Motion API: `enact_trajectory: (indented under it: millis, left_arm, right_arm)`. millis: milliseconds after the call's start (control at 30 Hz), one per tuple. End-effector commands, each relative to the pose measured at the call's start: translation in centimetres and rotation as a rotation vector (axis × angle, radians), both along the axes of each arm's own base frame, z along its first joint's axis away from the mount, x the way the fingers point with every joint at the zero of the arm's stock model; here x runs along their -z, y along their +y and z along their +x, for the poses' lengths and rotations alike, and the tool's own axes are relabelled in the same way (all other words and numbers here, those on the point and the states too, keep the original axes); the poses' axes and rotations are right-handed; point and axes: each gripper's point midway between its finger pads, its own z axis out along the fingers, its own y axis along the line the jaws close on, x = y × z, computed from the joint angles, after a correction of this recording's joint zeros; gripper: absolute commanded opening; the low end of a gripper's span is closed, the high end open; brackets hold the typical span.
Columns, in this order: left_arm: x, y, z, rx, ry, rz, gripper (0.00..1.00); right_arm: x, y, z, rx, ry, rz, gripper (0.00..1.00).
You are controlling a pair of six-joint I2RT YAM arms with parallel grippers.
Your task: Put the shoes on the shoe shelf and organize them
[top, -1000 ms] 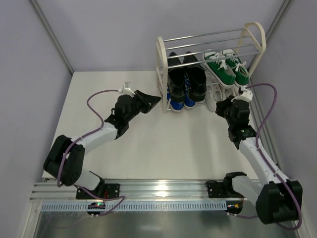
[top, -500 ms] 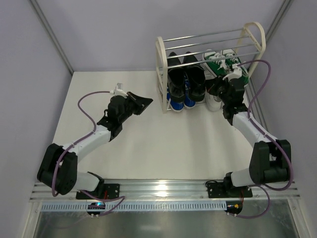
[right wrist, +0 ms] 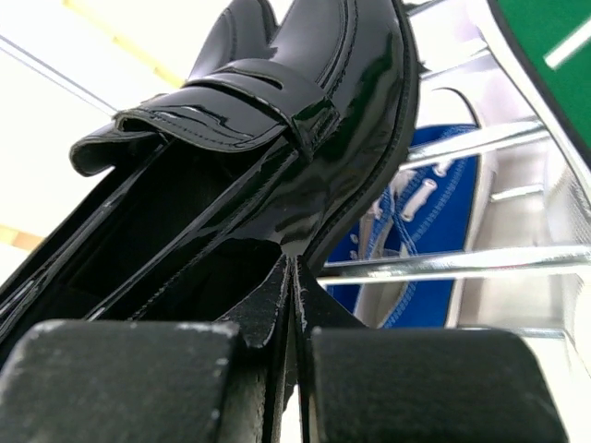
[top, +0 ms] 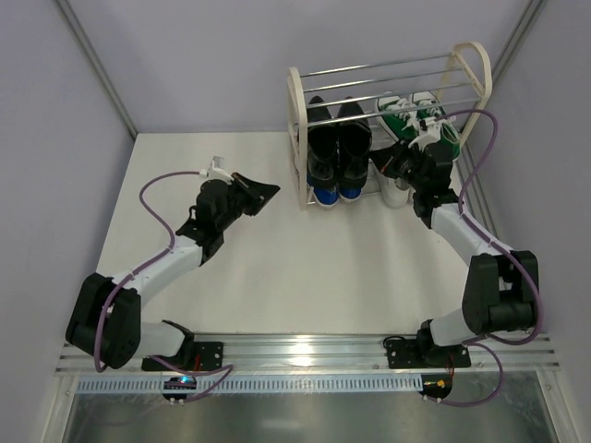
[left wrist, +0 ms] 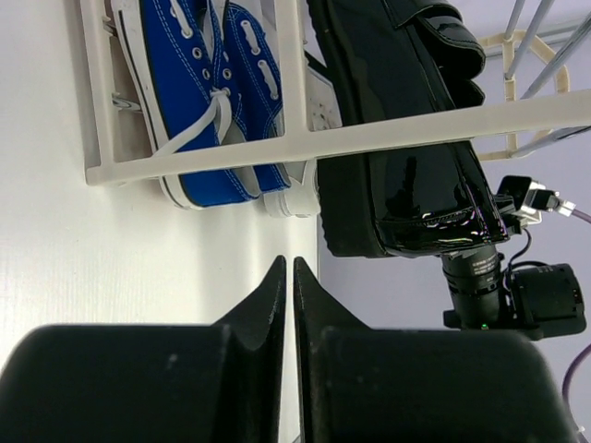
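Note:
The shoe shelf (top: 297, 129) stands at the back right of the table. On its upper tier are the glossy black shoes (top: 334, 143) at left and the green sneakers (top: 417, 113) at right. Below are the blue sneakers (top: 331, 192) and the white sneakers (top: 395, 191). My right gripper (top: 395, 166) is shut and empty, with its tips (right wrist: 292, 265) against the side of a black shoe (right wrist: 305, 101), just above a chrome rod (right wrist: 443, 264). My left gripper (top: 266, 192) is shut and empty, a short way left of the shelf. In its wrist view the shut tips (left wrist: 286, 266) point at the blue sneakers (left wrist: 208, 101) and a black shoe (left wrist: 406, 157).
Grey walls close in the white table (top: 277, 268) at left, back and right. The shelf's cream side frame (left wrist: 295, 138) stands between my left gripper and the shoes. The right arm's purple cable (top: 480, 157) loops beside the shelf's right frame.
My right gripper moved from beside the white sneakers to the black shoe's side. The shelf and its shoes shifted slightly left. My left gripper drew back to the left.

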Motion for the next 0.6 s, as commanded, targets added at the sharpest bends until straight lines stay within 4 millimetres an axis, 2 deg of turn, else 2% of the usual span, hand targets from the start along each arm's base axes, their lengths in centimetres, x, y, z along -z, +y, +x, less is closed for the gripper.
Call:
enact_trajectory:
  millis: [0, 33, 67, 100, 133, 167, 200, 267, 300, 333, 433, 467, 567]
  left_arm:
    - [-2.2, 0.5, -0.2, 0.004, -0.064, 0.012, 0.04]
    - [-2.7, 0.7, -0.4, 0.003, -0.076, 0.015, 0.04]
    - [-2.5, 0.9, -0.5, 0.002, -0.064, 0.030, 0.05]
    - [-3.1, 1.0, -0.5, 0.004, -0.086, 0.054, 0.06]
    - [-3.4, 1.2, -0.6, 0.000, -0.092, 0.071, 0.08]
    - [-3.9, 1.7, -1.2, -0.001, -0.093, 0.098, 0.11]
    - [-4.2, 2.0, -1.4, 0.003, -0.117, 0.140, 0.13]
    - [-5.4, 2.9, -2.2, -0.004, -0.131, 0.201, 0.18]
    - [-6.5, 3.4, -3.0, 0.004, -0.159, 0.243, 0.19]
    - [-6.9, 3.5, -2.9, 0.005, -0.176, 0.256, 0.19]
    - [-8.2, 4.5, -4.9, 0.019, -0.210, 0.314, 0.21]
    - [-8.7, 5.2, -5.9, 0.016, -0.220, 0.329, 0.22]
    - [-8.7, 6.3, -7.3, 0.016, -0.228, 0.383, 0.25]
  right_arm:
    - [-3.5, 0.1, -1.4, 0.037, -0.054, -0.039, 0.04]
    - [-3.6, -1.0, -1.3, 0.093, -0.049, -0.061, 0.04]
    - [-4.6, -3.0, -1.5, 0.209, -0.060, -0.087, 0.04]
    - [-3.8, -4.4, -2.1, 0.266, -0.024, -0.134, 0.04]
    - [-4.0, -5.3, -2.5, 0.312, -0.023, -0.158, 0.04]
    - [-5.6, -6.6, -3.7, 0.368, -0.053, -0.175, 0.04]
    - [-4.9, -8.0, -4.4, 0.428, -0.037, -0.229, 0.04]
    - [-5.7, -8.8, -5.9, 0.445, -0.059, -0.266, 0.06]
    - [-6.2, -8.8, -7.5, 0.430, -0.079, -0.288, 0.08]
    - [-6.9, -8.5, -8.4, 0.406, -0.104, -0.287, 0.09]
    - [-6.9, -6.4, -12.3, 0.253, -0.128, -0.294, 0.08]
    - [-5.8, -6.3, -13.4, 0.233, -0.093, -0.300, 0.05]
    - [-7.4, -5.4, -17.0, 0.171, -0.160, -0.267, 0.04]
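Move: From the right fingertips, the right-hand black shoe's middle lies about 4 cm ahead, 4 cm left and near their height. The nearer green shoe is some 7 cm ahead and 8 cm right, slightly higher; the nearer white shoe is about 7 cm right, 3 cm back and 14 cm lower. From the left fingertips, the left-hand black shoe's middle is roughly 10 cm ahead and 10 cm right, near their height. Draw the closed right gripper clear of the right-hand black shoe: bring it about 14 cm back and 9 cm up while easing right, swinging the fingertips clockwise and tipping them upward. Together with it, lift the empty left gripper about 10 cm, back and left away from the rack, fingertips tilting up some 15 degrees and fingers opening partway. ##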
